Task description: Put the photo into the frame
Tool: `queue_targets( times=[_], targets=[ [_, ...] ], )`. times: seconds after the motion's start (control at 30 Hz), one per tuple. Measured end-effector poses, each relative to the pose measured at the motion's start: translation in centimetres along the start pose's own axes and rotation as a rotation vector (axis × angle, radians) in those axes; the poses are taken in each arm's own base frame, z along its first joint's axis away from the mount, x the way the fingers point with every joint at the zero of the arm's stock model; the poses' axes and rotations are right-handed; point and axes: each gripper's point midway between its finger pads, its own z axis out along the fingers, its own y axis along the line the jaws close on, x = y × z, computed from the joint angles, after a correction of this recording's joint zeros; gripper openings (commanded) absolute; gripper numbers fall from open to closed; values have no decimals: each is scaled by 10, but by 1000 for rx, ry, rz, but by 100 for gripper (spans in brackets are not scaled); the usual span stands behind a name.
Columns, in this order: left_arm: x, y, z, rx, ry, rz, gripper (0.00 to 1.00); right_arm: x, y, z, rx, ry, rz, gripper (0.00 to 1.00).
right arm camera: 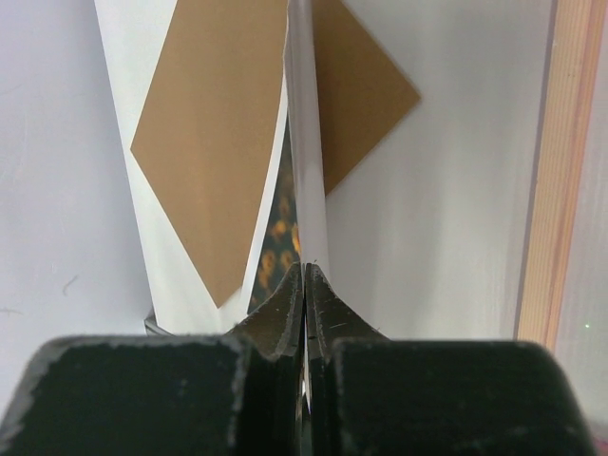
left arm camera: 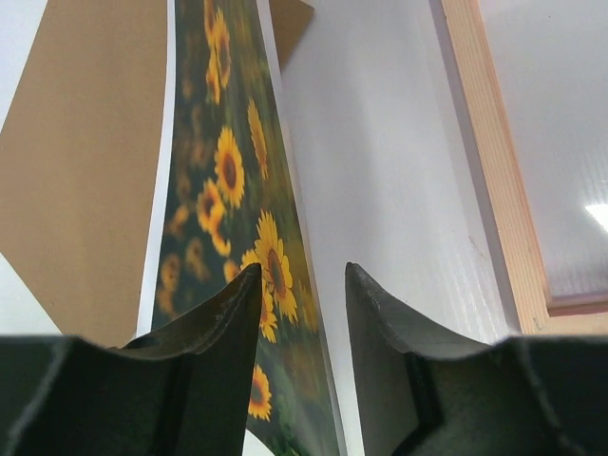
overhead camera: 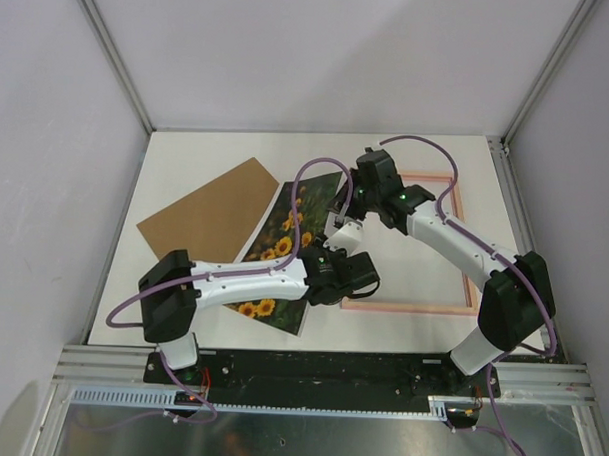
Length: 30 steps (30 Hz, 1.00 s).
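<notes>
The photo (overhead camera: 282,239), yellow sunflowers on dark green, is tilted up along its right edge, left of the frame (overhead camera: 412,307). My right gripper (overhead camera: 329,207) is shut on the photo's edge (right arm camera: 306,171), and the sheet runs away from the right gripper (right arm camera: 304,271) nearly edge-on. My left gripper (overhead camera: 357,276) sits about midway along the photo's right edge. In the left wrist view the left gripper (left arm camera: 302,275) is open, with the photo (left arm camera: 233,180) and its white edge passing between the fingers with a gap on each side. The pale wood frame rail (left arm camera: 494,171) lies to the right.
A plain brown backing board (overhead camera: 210,215) lies flat at the left, partly under the photo, and shows again as the brown board (right arm camera: 209,142) in the right wrist view. Grey walls close in the white table (overhead camera: 227,150) on three sides. The frame rail (right arm camera: 560,171) is close on the right.
</notes>
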Motion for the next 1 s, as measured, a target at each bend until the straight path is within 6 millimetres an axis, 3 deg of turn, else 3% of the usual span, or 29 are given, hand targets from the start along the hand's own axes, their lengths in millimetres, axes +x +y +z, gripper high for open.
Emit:
queue_targets(
  times=[0.17,0.27,0.37,0.47,0.53,0.63,0.73,0.87,1.0],
  targets=[
    [-2,0,3,-31,-5,19,35,-1,-5,-1,19,1,6,0],
    [-5,0,4,-47,-13,24,23,-2,-7,-2,26,0,9,0],
    [-10,2,4,-64,-23,30,4,-5,-8,-4,27,-6,12,0],
    [-14,3,4,-78,-34,31,1,-7,-8,-8,28,-11,15,0],
    [-16,3,4,-85,-40,31,0,-9,-7,-11,25,-18,15,9],
    [-19,5,3,-95,-50,29,0,-12,-6,-16,21,-28,17,49],
    [-23,7,3,-98,-51,27,0,-15,-5,-21,20,-40,8,74],
    [-37,18,1,-105,-60,9,0,-28,1,-43,12,-89,-14,85],
    [-70,46,-2,-124,-90,-63,0,-64,16,-90,-28,-222,-34,88]
  ],
)
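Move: The photo's raised right edge runs between the left hand's open fingertips, about 1 cm ahead of their pinch point. It is also still pinched in the right hand's shut fingers. From the left hand, the frame's middle is roughly 19 cm right, 3 ahead and 13 below, and the brown board some 24 cm left, 8 ahead and equally low. Left fingers pinch the photo's right edge, then raise it about 7 cm; right opens, leaving up and right. ##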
